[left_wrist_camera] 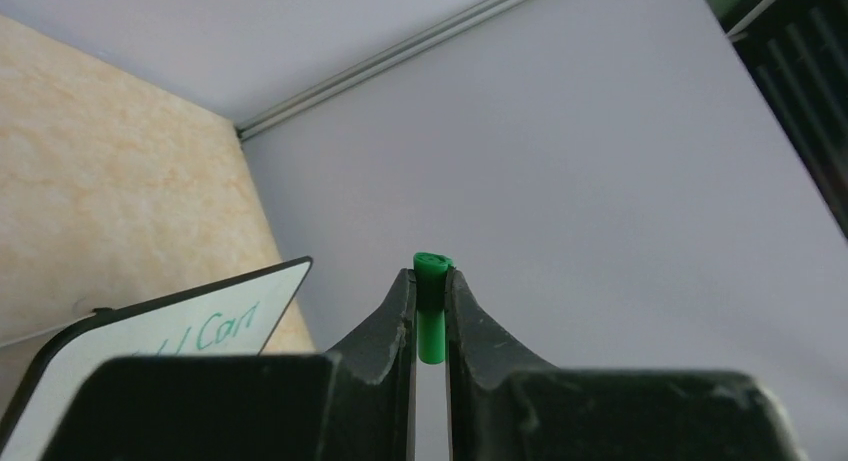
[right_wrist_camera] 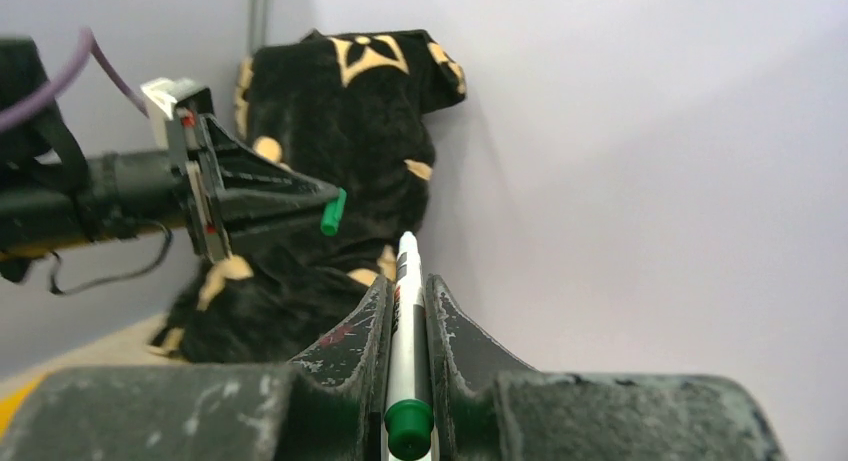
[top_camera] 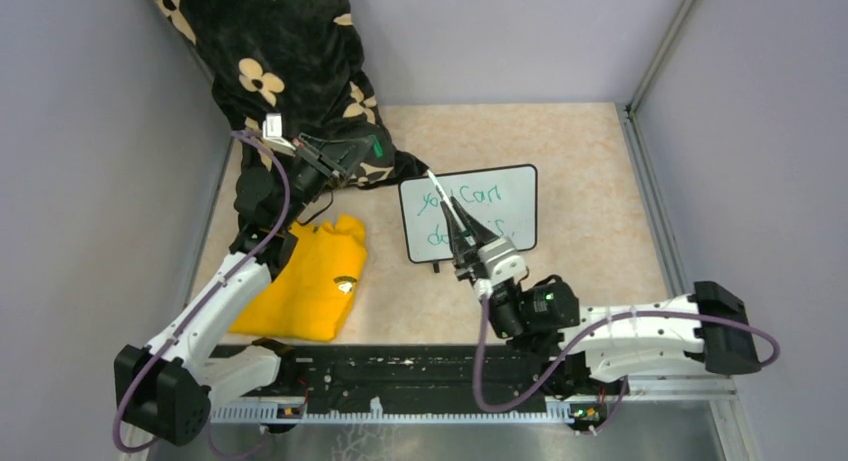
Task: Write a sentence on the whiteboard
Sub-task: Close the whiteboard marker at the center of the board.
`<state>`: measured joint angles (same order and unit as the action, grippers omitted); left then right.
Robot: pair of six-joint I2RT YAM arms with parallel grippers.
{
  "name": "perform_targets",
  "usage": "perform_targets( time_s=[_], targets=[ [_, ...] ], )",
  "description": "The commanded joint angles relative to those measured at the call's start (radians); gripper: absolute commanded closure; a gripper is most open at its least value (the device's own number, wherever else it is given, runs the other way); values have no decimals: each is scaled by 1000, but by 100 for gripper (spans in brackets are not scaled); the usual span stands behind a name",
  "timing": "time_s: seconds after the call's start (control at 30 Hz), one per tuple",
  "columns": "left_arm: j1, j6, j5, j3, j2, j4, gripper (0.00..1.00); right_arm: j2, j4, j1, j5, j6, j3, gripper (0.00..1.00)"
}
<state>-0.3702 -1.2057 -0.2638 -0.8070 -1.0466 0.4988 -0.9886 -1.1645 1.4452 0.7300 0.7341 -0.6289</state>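
Note:
The whiteboard (top_camera: 512, 193) lies on the table right of centre, and its corner (left_wrist_camera: 150, 326) shows in the left wrist view. The sentence (top_camera: 478, 198) is green handwriting in two lines; "you Can" is readable, while the lower line is partly hidden by my right gripper (top_camera: 452, 203). That gripper hangs over the board's left part, shut on a white marker (right_wrist_camera: 405, 311) that points away toward the board's top left corner. My left gripper (top_camera: 378, 144) is left of the board, shut on the green marker cap (left_wrist_camera: 432, 301), and the cap (right_wrist_camera: 333, 212) faces the marker's far end.
A black cloth with cream flowers (top_camera: 280, 51) is heaped at the back left, under the left gripper. A yellow cloth (top_camera: 310, 281) lies in front of it. Grey walls close in the table on three sides. A black rail (top_camera: 400, 376) runs along the near edge.

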Motion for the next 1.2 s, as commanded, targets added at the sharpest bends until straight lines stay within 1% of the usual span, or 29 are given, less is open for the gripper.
perform_targets(
  time_s=[0.0, 0.07, 0.13, 0.23, 0.3, 0.37, 0.43, 0.7, 0.83, 1.03, 1.17],
  targets=[
    [36, -177, -89, -36, -70, 194, 100, -99, -395, 29, 67, 391, -20, 100],
    [40, -218, -135, -90, -138, 256, 100, -114, -369, 26, 35, 428, -34, 100],
    [41, -250, -171, -125, -192, 351, 100, -119, -321, 17, 5, 427, -52, 100],
    [40, -348, -213, -135, -249, 502, 100, -99, -237, -18, -35, 331, -71, 100],
    [40, -378, -230, -140, -255, 526, 100, -73, -166, -32, -74, 258, -75, 100],
    [38, -360, -233, -142, -235, 514, 100, -48, -96, -38, -126, 196, -75, 100],
    [37, -329, -233, -147, -206, 499, 100, -36, -65, -42, -165, 154, -78, 100],
    [28, -206, -231, -183, -105, 371, 100, -22, -26, -46, -243, 49, -107, 100],
    [17, -129, -237, -213, -55, 248, 100, -4, -12, -46, -267, 14, -106, 100],
    [-21, -134, -216, -193, -38, 227, 100, 31, 15, -46, -296, -42, -107, 100],
    [-61, -140, -185, -188, -42, 230, 100, 20, -30, -45, -293, -71, -105, 100]
  ],
)
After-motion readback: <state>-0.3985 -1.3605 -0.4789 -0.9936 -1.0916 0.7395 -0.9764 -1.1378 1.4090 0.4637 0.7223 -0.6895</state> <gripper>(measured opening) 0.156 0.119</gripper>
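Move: The green cap in the left hand lies about 13 cm ahead of the right hand and 14 cm to its left, roughly 3 cm lower. From the left hand, the marker tip is some 7 cm back, 10 cm to the right and 7 cm higher. The whiteboard's middle is about 17 cm ahead of the right hand, 4 cm to its right and 25 cm below; the yellow cloth is roughly 17 cm left of the left hand, 5 cm back and 36 cm down. Up and back, after a short 2–3 cm reach forward, the left hand carries the green cap about 12 cm higher towards the marker, rolling its left side down, turning clockwise and tipping its fingers upward. The right hand lifts the marker about 5 cm and eases slightly back, tilting it further up; it swings briefly clockwise, then counter-clockwise. Both grips hold. ##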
